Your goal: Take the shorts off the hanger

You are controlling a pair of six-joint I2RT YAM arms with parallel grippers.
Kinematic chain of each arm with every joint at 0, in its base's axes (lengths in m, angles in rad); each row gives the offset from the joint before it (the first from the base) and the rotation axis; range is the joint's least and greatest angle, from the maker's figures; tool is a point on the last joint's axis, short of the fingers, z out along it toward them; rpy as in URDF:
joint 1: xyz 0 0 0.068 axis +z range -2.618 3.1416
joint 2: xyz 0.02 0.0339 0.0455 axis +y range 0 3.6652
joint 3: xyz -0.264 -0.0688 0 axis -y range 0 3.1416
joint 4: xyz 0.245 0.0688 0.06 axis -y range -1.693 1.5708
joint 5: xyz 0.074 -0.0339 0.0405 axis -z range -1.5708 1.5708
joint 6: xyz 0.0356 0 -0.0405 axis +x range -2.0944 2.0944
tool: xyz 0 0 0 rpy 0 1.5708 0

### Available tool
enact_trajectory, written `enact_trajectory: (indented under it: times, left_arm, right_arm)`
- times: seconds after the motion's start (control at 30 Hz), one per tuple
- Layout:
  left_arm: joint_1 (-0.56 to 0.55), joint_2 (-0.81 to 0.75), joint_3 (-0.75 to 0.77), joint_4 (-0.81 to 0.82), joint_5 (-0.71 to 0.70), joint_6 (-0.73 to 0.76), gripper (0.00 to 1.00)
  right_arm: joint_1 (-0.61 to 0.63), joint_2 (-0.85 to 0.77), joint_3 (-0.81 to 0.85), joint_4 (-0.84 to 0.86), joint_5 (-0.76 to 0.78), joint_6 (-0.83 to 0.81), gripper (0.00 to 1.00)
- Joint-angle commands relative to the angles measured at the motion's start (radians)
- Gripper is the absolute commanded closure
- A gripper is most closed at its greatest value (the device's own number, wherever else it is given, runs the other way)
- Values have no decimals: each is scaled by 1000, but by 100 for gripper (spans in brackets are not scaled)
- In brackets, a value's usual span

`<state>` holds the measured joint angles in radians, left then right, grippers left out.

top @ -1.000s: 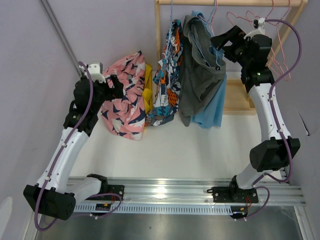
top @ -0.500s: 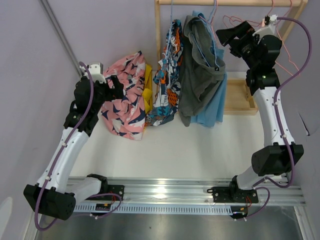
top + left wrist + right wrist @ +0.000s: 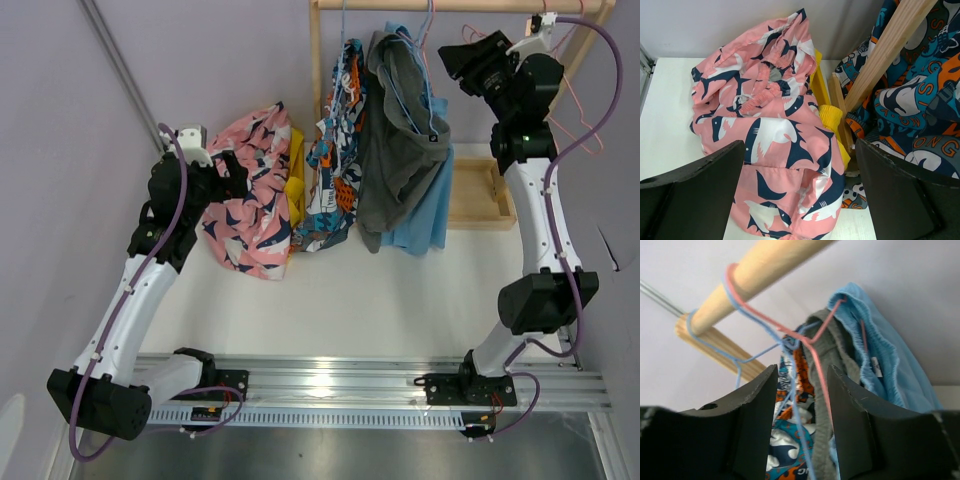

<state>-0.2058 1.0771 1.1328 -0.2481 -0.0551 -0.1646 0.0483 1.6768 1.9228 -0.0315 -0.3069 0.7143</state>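
Observation:
Pink shorts with navy-white sharks (image 3: 770, 125) lie heaped on the white table, over yellow shorts (image 3: 832, 117). My left gripper (image 3: 800, 190) hovers open well above the pink pair (image 3: 250, 195), nothing between its fingers. On the rack hang blue-orange print shorts (image 3: 335, 150), grey shorts (image 3: 400, 150) and light blue shorts (image 3: 430, 210). My right gripper (image 3: 462, 60) is up by the wooden rod (image 3: 765, 270). Its jaws stand apart, with the pink hanger wire (image 3: 815, 355) and the blue hanger wire (image 3: 740, 360) beyond their tips. The pink wire runs close to the right finger (image 3: 850, 405).
The wooden rack post (image 3: 885, 50) slants beside the yellow pair. Empty pink hangers (image 3: 570, 100) hang at the rod's right end. The rack's wooden base (image 3: 480, 195) lies behind the right arm. Purple walls close in on both sides.
My right gripper has risen and swung right toward the rod, and its jaws have narrowed short of the hanger wires. The left arm has not moved.

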Motion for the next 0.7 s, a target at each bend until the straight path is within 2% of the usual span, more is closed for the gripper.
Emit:
enact_trajectory:
  times: [0.0,0.27,0.67]
  left_arm:
    - [-6,-8,-5,29,21,8,2]
    - [-6,-9,-4,29,23,10,2]
    - [-4,-5,-2,24,24,10,2]
  right_arm:
    - [12,63,71,-16,3,-15,51]
    - [31,103,93,-19,9,-22,53]
    - [36,61,33,1,9,-18,54]
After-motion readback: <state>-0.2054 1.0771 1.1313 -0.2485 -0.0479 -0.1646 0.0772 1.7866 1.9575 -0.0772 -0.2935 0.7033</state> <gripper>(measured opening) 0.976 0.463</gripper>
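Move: The light-blue shorts hang ahead of my half-open right hand, their middle about 6 cm farther out, 4 cm left and some 18 cm lower. The neck of their pink hanger is roughly 7 cm ahead, 4 cm left and 4 cm above; the grey shorts hang about 6 cm ahead and 8 cm left, equally low as the blue ones. From my idle left hand the blue shorts lie around 20 cm ahead and 39 cm to the right, just slightly lower. I sink my right hand about 5 cm while reaching some 3.5 cm forward and a little left, below the hanger's neck and in towards the near part of the light-blue waistband. The fingers tip down a few degrees and stay half open; I get there quickly, then hold still, the waistband just beyond my fingertips and nothing gripped. ##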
